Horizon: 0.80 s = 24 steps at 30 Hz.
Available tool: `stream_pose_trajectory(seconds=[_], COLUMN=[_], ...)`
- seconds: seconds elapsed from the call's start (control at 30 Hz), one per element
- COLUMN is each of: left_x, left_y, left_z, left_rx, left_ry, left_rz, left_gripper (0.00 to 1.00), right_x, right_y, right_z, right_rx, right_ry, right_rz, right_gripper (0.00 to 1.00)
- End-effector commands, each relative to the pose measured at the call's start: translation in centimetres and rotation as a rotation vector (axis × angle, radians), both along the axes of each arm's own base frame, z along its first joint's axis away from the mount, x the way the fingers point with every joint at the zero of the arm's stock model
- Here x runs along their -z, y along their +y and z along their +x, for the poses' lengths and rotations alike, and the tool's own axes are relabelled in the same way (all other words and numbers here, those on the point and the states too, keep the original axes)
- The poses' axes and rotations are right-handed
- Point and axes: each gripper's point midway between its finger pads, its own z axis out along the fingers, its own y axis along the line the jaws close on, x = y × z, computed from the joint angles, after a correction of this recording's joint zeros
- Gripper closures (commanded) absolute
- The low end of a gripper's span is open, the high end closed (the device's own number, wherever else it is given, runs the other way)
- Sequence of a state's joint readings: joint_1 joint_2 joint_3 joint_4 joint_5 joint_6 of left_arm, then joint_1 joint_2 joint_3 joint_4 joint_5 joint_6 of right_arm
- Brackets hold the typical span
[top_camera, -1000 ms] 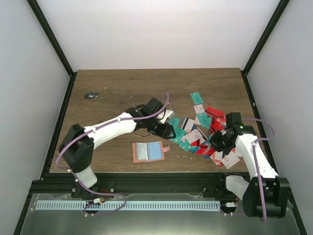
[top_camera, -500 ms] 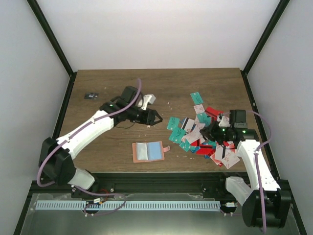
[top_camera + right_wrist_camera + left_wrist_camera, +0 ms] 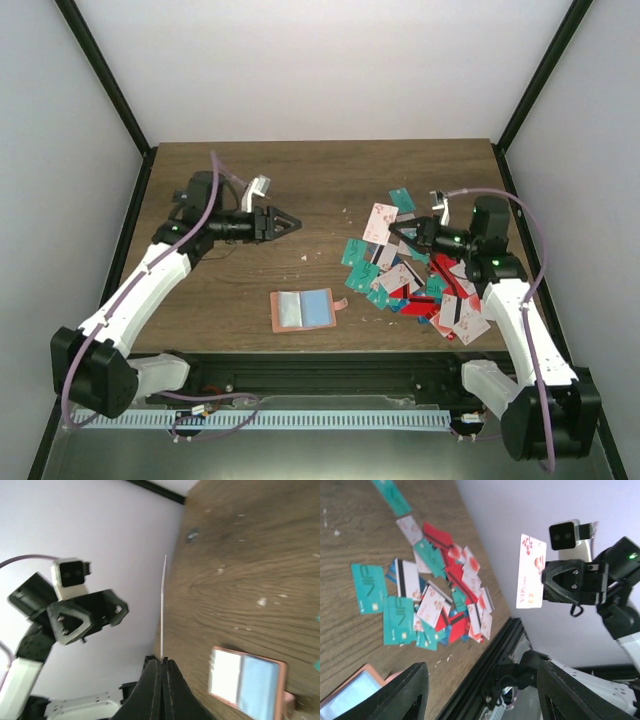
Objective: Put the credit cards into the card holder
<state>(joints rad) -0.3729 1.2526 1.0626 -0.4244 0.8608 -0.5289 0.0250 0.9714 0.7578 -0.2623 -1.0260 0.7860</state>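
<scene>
My right gripper (image 3: 402,231) is shut on a white-pink credit card (image 3: 381,222), held up in the air left of the pile. The right wrist view shows that card (image 3: 163,605) edge-on, rising from the closed fingertips of the right gripper (image 3: 163,661). In the left wrist view the same card (image 3: 531,571) faces the camera. Several teal, red, white-pink and blue credit cards (image 3: 420,272) lie heaped on the right of the table. The salmon-pink card holder (image 3: 302,309) lies open and flat near the front edge. Raised at mid-left and pointing at the card, my left gripper (image 3: 287,222) is open and holds nothing.
A tiny dark object (image 3: 186,196) lies at the back left of the wooden table (image 3: 300,180). Black frame rails run along the table's edges, with white walls behind. Small pale crumbs dot the wood between the two grippers.
The left arm has drawn back leftward from the pile, jaws still open. The right gripper has lifted a white-pink card out of the heap and carried it up and left.
</scene>
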Motion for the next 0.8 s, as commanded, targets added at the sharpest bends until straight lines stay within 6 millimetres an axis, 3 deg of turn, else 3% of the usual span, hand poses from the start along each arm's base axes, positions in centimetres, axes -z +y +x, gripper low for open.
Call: stream_pose_trajectory(seconds=[0.0, 0.23, 0.5, 0.77], left_x=[-4.8, -7.3, -9.7, -15.5], left_y=[0.4, 0.8, 0.8, 1.0], left_z=[-0.3, 0.3, -0.8, -2.7], left_rx=[0.025, -0.039, -0.003, 0.032], left_ry=[-0.066, -0.093, -0.146, -0.171], left_rz=[-0.175, -0.250, -0.302, -0.412], left_gripper=[0.39, 0.39, 0.38, 0.38], right_x=[-6.1, -9.4, -10.7, -13.8], right_y=[2.6, 3.9, 5.1, 5.9], right_z=[-0.8, -1.1, -2.5, -3.9], right_rx=[-0.173, -0.269, -0.351, -0.433], right_ry=[-0.191, -0.292, -0.328, -0.379], right_rz=[0.092, 0.120, 0.165, 0.227], right_gripper=[0.99, 0.99, 0.99, 0.99])
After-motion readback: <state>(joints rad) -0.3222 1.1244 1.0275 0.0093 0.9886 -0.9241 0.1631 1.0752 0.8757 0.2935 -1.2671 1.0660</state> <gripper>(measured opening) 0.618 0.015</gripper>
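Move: The card, pinched in the right gripper, is about 17 cm to the right of the empty, open left gripper, roughly level in height and reach. From the right hand, the left gripper is some 20 cm to the left, about level; the open card holder lies some 19 cm left, 10 cm back and 25 cm below, and the card pile about 8 cm right, 2 cm back and 25 cm below. Both hands rise some 10 cm, the right carrying its pinched card 5 cm leftward towards the open gripper. ##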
